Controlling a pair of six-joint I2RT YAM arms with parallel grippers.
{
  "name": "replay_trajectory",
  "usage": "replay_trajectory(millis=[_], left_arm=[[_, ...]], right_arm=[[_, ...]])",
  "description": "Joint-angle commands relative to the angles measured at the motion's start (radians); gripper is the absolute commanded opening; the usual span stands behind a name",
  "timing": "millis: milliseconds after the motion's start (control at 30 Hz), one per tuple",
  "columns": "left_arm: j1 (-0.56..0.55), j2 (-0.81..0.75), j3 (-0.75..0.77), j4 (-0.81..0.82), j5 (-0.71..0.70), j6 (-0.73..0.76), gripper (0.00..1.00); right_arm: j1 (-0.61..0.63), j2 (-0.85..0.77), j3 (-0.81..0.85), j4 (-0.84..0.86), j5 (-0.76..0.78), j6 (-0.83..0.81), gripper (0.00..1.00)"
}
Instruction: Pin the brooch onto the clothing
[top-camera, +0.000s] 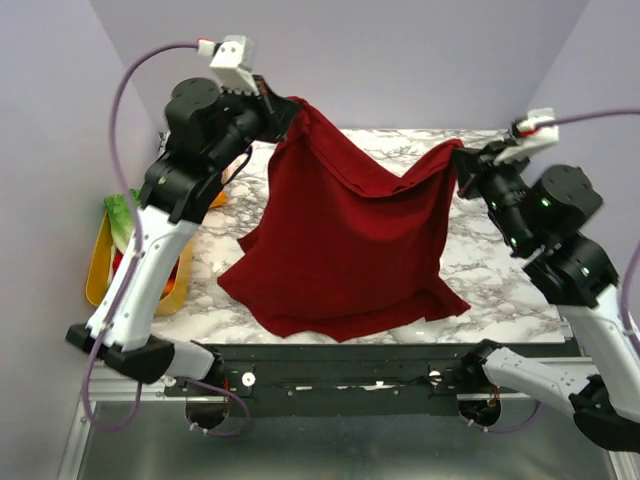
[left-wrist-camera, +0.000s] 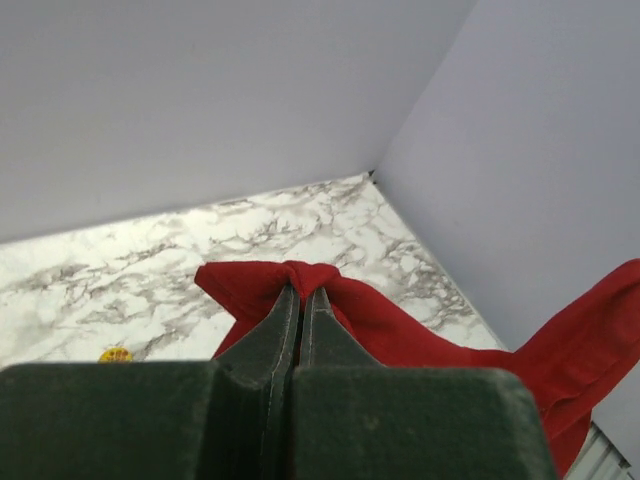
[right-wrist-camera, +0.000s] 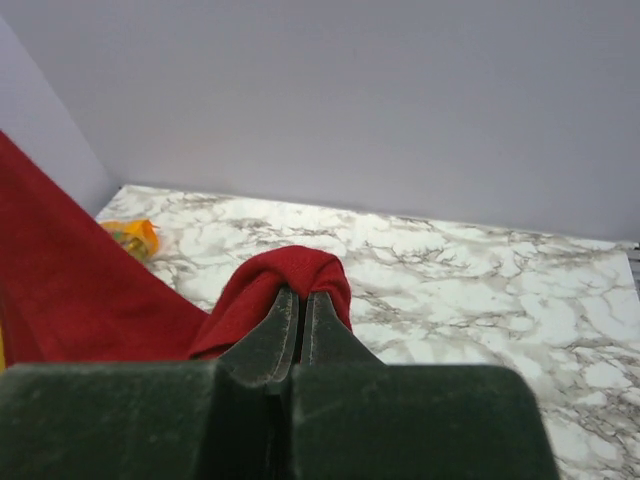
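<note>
The clothing (top-camera: 345, 235), a dark red T-shirt, hangs stretched between both arms, and its lower part trails on the marble table (top-camera: 500, 270). My left gripper (top-camera: 285, 108) is shut on one upper corner, and the cloth (left-wrist-camera: 300, 275) bunches over its tips (left-wrist-camera: 303, 290). On the other upper corner my right gripper (top-camera: 462, 158) is shut, with a fold of fabric (right-wrist-camera: 295, 265) wrapped around its tips (right-wrist-camera: 303, 292). The brooch (left-wrist-camera: 115, 354), a tiny yellow disc, lies on the table beyond the left gripper's jaws. In the top view the brooch is hidden.
A yellow-orange basket (top-camera: 100, 265) with green items stands on the table at its left edge beside the left arm. An orange packet (right-wrist-camera: 135, 237) lies on the marble near the back wall. Lilac walls close in the back and both sides.
</note>
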Motion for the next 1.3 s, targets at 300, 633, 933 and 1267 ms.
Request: replay_trajectory(millis=[300, 633, 933, 1267], left_arm=[[0.197, 0.551, 0.848, 0.047, 0.143, -0.195, 0.00], [0.239, 0.451, 0.576, 0.263, 0.116, -0.184, 0.00], [0.201, 0.237, -0.335, 0.617, 0.159, -0.257, 0.00], [0.078, 0.054, -0.961, 0.699, 0.082, -0.257, 0.00]], right_arm=[[-0.426, 0.570, 0.710, -0.011, -0.493, 0.145, 0.01], [-0.526, 0.609, 0.774, 0.047, -0.496, 0.116, 0.00], [-0.529, 0.426, -0.084, 0.228, -0.406, 0.197, 0.00], [-0.528, 0.236, -0.665, 0.259, -0.379, 0.335, 0.00]])
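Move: The clothing hangs pinched between both raised hands. The bare tabletop where it is to be spread has its middle about 22 cm ahead, 13 cm right and some 50 cm below the left hand; from the right hand, 27 ahead, 8 left and 46 below. The brooch lies about 22 cm ahead and 4 left of the left hand, the orange bag equally far ahead but 22 left, both at table level. From the right hand the brooch is some 27 ahead and 22 left. The clothing is flung out and down onto the table by both hands together, each keeping its closed pinch on a corner: they swing forward about 15 cm while climbing, then plunge steeply, drawing back several centimetres towards the base at the end. They finish some 35 cm lower than they began, the fingers tipped down about 35 degrees on the left and 45 on the right. ##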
